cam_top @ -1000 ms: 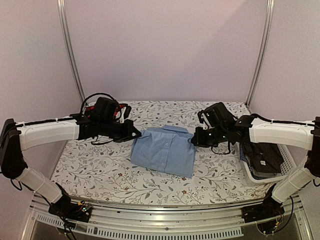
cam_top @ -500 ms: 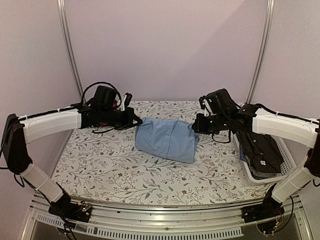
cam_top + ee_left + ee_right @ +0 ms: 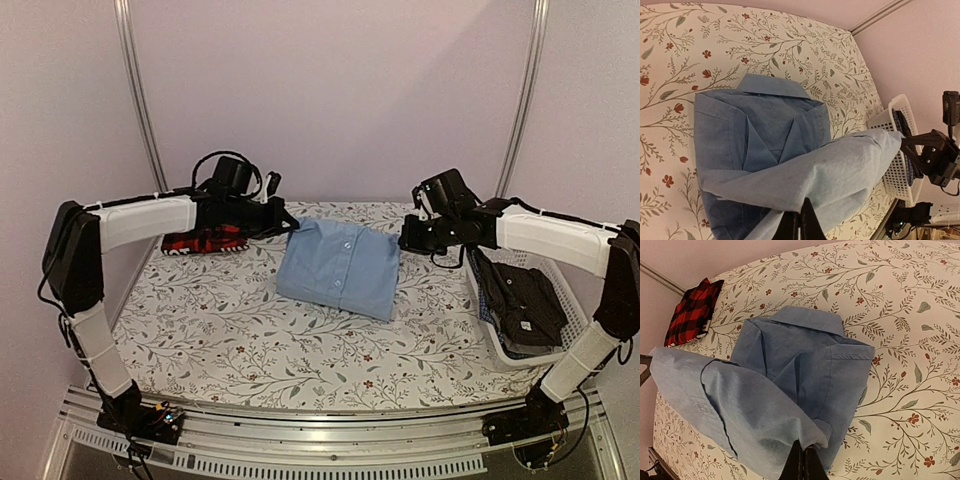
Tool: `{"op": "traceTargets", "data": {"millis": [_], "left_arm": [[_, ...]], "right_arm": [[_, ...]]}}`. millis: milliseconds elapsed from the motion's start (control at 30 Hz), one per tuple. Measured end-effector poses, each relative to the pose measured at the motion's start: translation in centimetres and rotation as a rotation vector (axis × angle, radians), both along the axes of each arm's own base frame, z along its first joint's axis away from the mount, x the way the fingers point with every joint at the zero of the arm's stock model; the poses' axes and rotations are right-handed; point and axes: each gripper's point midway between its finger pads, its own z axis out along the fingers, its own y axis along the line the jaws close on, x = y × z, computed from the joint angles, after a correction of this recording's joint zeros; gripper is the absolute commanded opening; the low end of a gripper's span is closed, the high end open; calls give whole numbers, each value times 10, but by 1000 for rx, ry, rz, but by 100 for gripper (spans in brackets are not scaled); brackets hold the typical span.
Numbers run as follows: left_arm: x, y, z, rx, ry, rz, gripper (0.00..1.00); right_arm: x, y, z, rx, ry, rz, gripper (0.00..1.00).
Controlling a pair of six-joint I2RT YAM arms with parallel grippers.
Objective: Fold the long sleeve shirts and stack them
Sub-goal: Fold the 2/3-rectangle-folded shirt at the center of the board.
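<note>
A folded light blue shirt [image 3: 340, 268] lies in the middle of the floral table, collar toward the back. My left gripper [image 3: 292, 226] is shut on its upper left edge, and my right gripper [image 3: 403, 243] is shut on its upper right edge; both hold that edge lifted. In the left wrist view the raised blue cloth [image 3: 840, 175] drapes from my closed fingers [image 3: 809, 226] over the folded body. The right wrist view shows the same lifted flap [image 3: 745, 425] pinched at my fingertips [image 3: 803, 465]. A folded red-and-black plaid shirt [image 3: 205, 240] lies at the back left under my left arm.
A white plastic basket [image 3: 570, 300] stands at the right edge with dark checked shirts [image 3: 520, 305] in it. Purple walls and two metal rails close the back. The table's front edge runs along the metal frame [image 3: 330, 425].
Both grippers have moved toward the back of the table, carrying the blue shirt's gripped edge up and back. The shirt has shifted slightly back with them.
</note>
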Motion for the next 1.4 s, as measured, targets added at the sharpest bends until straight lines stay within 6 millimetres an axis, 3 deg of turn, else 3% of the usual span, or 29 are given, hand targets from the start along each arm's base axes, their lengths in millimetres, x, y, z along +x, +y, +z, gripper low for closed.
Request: {"op": "traceTargets", "data": {"millis": [267,467,633,767,867,1000,1267,1400], "left_arm": [[59,-13,-54,17,32,6,0],[103,-20,-109,38,59,19,0],[110,-12,-152,65,115,39,0],[110,-6,-160,69,122,57,0],[99,0,-165,66,134,66,0],[68,12,-165,63,163,77,0],[-2,38,-126,30,139,88,0],[-23,52,-124,38,147,107,0]], "right_arm": [[50,-26,-73,-23,113,-44,0],[100,-34,-122,-16,169,-53,0],[126,-27,-154,-16,201,-30,0],[134,-17,-166,0,212,-1,0],[132,-14,-166,5,214,8,0],[119,-5,-168,10,211,33,0],[34,16,-163,-21,281,111,0],[15,24,-142,-12,268,129,0]]}}
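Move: Both hands pinch the blue shirt's upper edge, about 20 cm apart, with the collar part below. The middle spot where it is to be laid is some 18 cm below: for the left hand 9 cm back and 5 cm right, for the right hand 5 cm back and 14 cm left. The red plaid shirt lies about 18 cm ahead of the left hand and 22 cm left; the laundry basket is some 9 cm back of the right hand and 26 cm right. Keeping their shut-finger pinch on the two ends of the shirt's upper edge, both hands sweep forward 11 to 13 cm while dropping about 17 cm to near the board, then draw the shirt back towards the base by roughly 12 cm, rising a few centimetres and, the left hand more, easing left. The wrists tip further down, the right by about 15 degrees. ##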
